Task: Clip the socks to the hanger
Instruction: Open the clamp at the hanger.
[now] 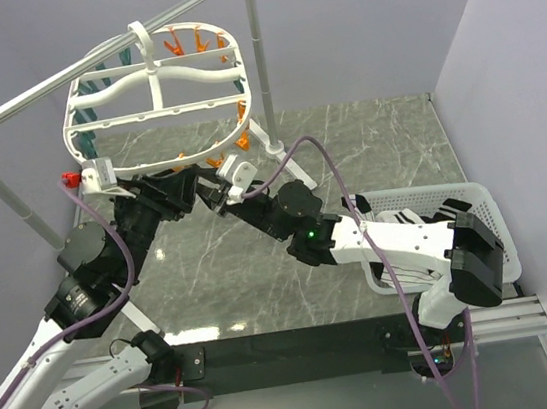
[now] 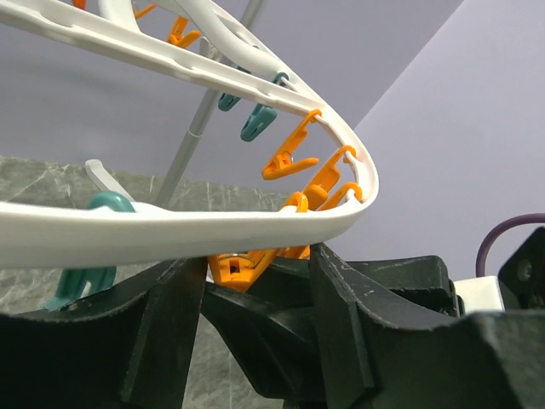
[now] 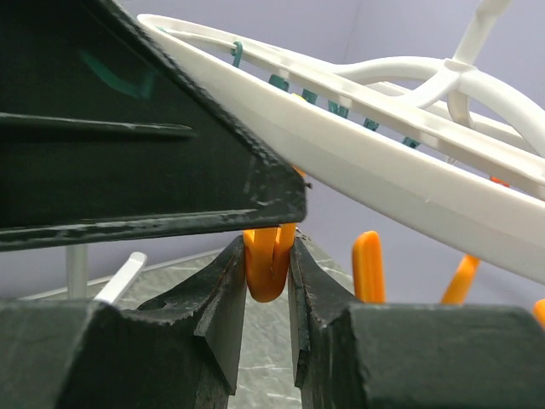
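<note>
The white oval hanger (image 1: 159, 86) hangs from the metal rail, with orange and teal clips along its rim. My right gripper (image 3: 269, 247) is shut on the handles of an orange clip (image 3: 271, 266) under the near rim (image 3: 400, 179). My left gripper (image 2: 255, 260) sits just below the same rim (image 2: 170, 226), fingers apart. That clip (image 2: 232, 266) and a black shape that looks like the right fingers lie between them. From above, both grippers (image 1: 188, 182) (image 1: 214, 182) meet under the rim. Pale fabric that looks like socks (image 1: 404, 220) lies in the basket, mostly hidden by the right arm.
The silver rail (image 1: 93, 62) runs across the back on white-jointed posts (image 1: 257, 65). A white lattice basket (image 1: 483, 199) stands at the right, under the right arm. The marble tabletop (image 1: 366, 142) spreads beyond the hanger. Purple cables loop over both arms.
</note>
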You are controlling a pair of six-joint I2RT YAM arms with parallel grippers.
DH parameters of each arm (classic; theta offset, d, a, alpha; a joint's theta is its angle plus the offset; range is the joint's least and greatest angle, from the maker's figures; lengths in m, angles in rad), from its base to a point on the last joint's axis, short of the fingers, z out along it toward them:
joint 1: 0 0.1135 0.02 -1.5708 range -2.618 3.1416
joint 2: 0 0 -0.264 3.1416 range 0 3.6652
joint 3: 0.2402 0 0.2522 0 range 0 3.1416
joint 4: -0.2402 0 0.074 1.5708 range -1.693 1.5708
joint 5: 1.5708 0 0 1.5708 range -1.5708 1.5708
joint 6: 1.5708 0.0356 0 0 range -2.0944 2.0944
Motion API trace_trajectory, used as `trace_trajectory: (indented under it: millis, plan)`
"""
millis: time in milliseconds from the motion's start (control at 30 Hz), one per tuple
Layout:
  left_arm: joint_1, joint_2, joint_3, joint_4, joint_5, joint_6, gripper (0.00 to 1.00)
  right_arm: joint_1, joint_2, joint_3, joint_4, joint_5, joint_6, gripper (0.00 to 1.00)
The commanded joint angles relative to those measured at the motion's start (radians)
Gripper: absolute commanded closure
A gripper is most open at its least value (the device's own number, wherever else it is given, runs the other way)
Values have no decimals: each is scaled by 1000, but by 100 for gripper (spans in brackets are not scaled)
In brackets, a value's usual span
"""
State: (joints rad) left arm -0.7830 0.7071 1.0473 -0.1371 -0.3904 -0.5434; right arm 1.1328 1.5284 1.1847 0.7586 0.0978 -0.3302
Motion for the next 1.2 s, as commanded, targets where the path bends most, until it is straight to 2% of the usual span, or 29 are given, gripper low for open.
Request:
trace_trajectory:
  millis: [0,367,567,733,867,967,1000,1133,1167]
  plan:
    - [2,-14,23,37,-4,-3,44,5,9,64,19,39,-23,90]
    - [2,-3,26,34,-28,5,49,30,10,62,31,72,-85,90]
    - [1,11,28,39,-36,8,57,41,10,53,47,74,-99,90]
    - [2,11,29,42,-59,10,67,41,-2,44,45,69,-96,90]
    - [1,11,31,45,-74,8,73,41,-11,35,33,45,-89,86]
    - [2,15,33,42,-83,11,75,39,-30,27,9,34,-69,80]
    - [1,18,34,44,-84,14,76,41,-37,27,-36,17,-63,75]
    - [1,26,34,40,-96,37,76,36,-115,0,-184,-64,8,43]
    - [1,29,34,39,-97,40,76,33,-140,-19,-203,-78,44,38]
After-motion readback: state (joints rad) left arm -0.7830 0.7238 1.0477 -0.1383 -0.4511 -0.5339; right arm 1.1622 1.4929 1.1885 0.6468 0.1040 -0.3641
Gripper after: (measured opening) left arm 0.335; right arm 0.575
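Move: The orange clamp hangs from the hanger's near rim between the left hand's parted fingers, about 1 cm ahead and level. The teal clamp is some 6 cm to the left hand's left and level front to back, and the next orange clamp about 5 cm to its right and 3 cm ahead, both at its height. The right fingertips still pinch the orange clamp's lower end, so its middle lies roughly 1 cm ahead, 1 cm left and 1 cm above. Left fingers close on the orange clamp; the right then lets go, drawing back and down about 1.5 cm. ##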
